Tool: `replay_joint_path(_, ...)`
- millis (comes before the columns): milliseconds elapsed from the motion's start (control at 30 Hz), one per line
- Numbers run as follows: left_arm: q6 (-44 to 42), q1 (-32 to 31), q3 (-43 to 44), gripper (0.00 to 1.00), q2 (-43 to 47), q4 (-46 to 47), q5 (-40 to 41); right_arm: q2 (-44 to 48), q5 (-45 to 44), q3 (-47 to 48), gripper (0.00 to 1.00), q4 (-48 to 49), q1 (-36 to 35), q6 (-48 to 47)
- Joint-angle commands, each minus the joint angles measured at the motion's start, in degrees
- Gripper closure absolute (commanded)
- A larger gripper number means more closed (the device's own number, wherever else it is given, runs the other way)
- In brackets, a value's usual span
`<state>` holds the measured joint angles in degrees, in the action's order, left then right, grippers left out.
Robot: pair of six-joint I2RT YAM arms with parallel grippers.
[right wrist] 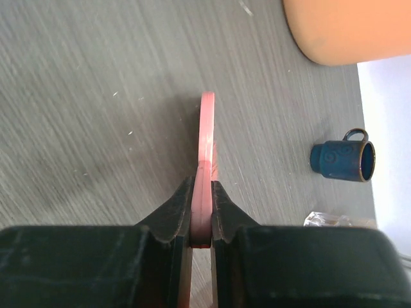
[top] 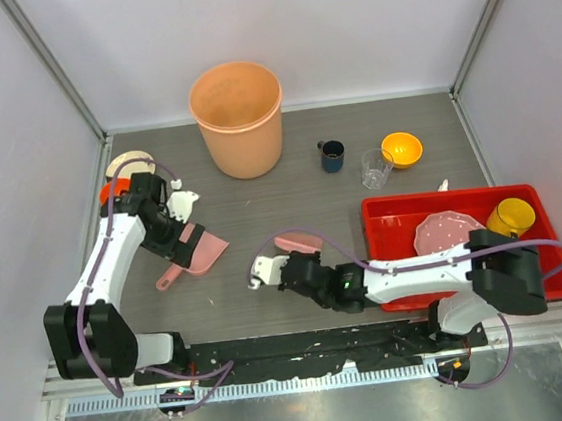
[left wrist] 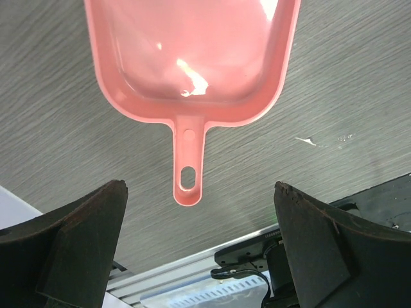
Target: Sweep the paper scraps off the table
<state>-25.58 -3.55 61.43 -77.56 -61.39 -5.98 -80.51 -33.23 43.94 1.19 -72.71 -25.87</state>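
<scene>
Small white paper scraps show on the table. A pink dustpan lies on the dark wood-grain table, its handle pointing at the near edge. My left gripper hangs above the handle's end, open wide with nothing between its fingers. My right gripper is shut on the edge of a thin pink sweeping tool, held on edge just over the table's middle.
An orange bucket stands at the back, with a blue mug, a clear glass and an orange bowl to its right. A red tray at right holds a pink plate and a yellow cup.
</scene>
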Motion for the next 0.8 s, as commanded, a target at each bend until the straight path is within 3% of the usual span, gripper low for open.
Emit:
replay_joint_path(0,2.38,0.47,0.19,0.00,4.16,2.84,0.16,-3.68,-7.47,0.61,0.94,8.84,-3.05,-4.46)
replay_joint_path(33,2.73,0.48,-0.34,0.00,5.04,4.07,0.87,-5.60,-6.24,1.23,0.92,7.44,-4.19,-3.67)
replay_joint_path(100,2.73,0.48,-0.69,0.00,5.66,4.69,2.02,-7.46,-4.39,3.85,0.77,1.21,-5.33,-0.60)
replay_joint_path(133,2.73,0.56,-0.61,0.01,6.01,4.70,2.02,-8.69,-1.95,4.91,0.63,-4.39,-6.47,0.54)
replay_joint_path(200,2.73,0.56,-0.70,0.00,6.28,4.43,1.94,-9.49,0.88,8.24,0.52,-9.08,-7.53,5.11)
replay_joint_path(233,2.73,0.56,-0.70,0.00,6.54,4.52,1.67,-9.49,4.46,9.31,0.21,-12.84,-8.41,6.43)
replay_joint_path(300,2.73,0.56,-0.70,0.00,6.54,4.35,1.15,-8.44,9.48,11.94,0.16,-16.81,-9.38,8.55)
replay_joint_path(633,1.42,0.74,-0.87,0.00,8.30,3.82,-0.87,6.14,43.57,16.35,0.14,-24.12,-7.72,9.70)
replay_joint_path(733,1.24,0.74,-2.36,0.00,10.05,5.48,-1.40,8.52,49.12,15.39,0.13,-25.53,0.95,13.90)
replay_joint_path(767,1.24,0.83,-2.89,0.00,11.36,7.23,-1.40,10.01,53.67,15.03,0.13,-25.45,7.86,15.92)
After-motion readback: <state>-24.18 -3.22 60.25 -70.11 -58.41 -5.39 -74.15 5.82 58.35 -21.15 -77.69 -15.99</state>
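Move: The right hand still holds the brush by its handle; the brush head and the spot for laying it are about 4 cm ahead, 2 cm left and 8 cm below. The dustpan lies roughly 26 cm left and 2 cm ahead of this hand, the red tray's middle some 38 cm right and 2 cm back, the mug about 23 cm ahead and 7 cm right. From the left hand, the brush's spot is around 27 cm right and 2 cm back. The right hand lowers the brush about 4 cm, opens, and withdraws back some 14 cm and left, then rises. ##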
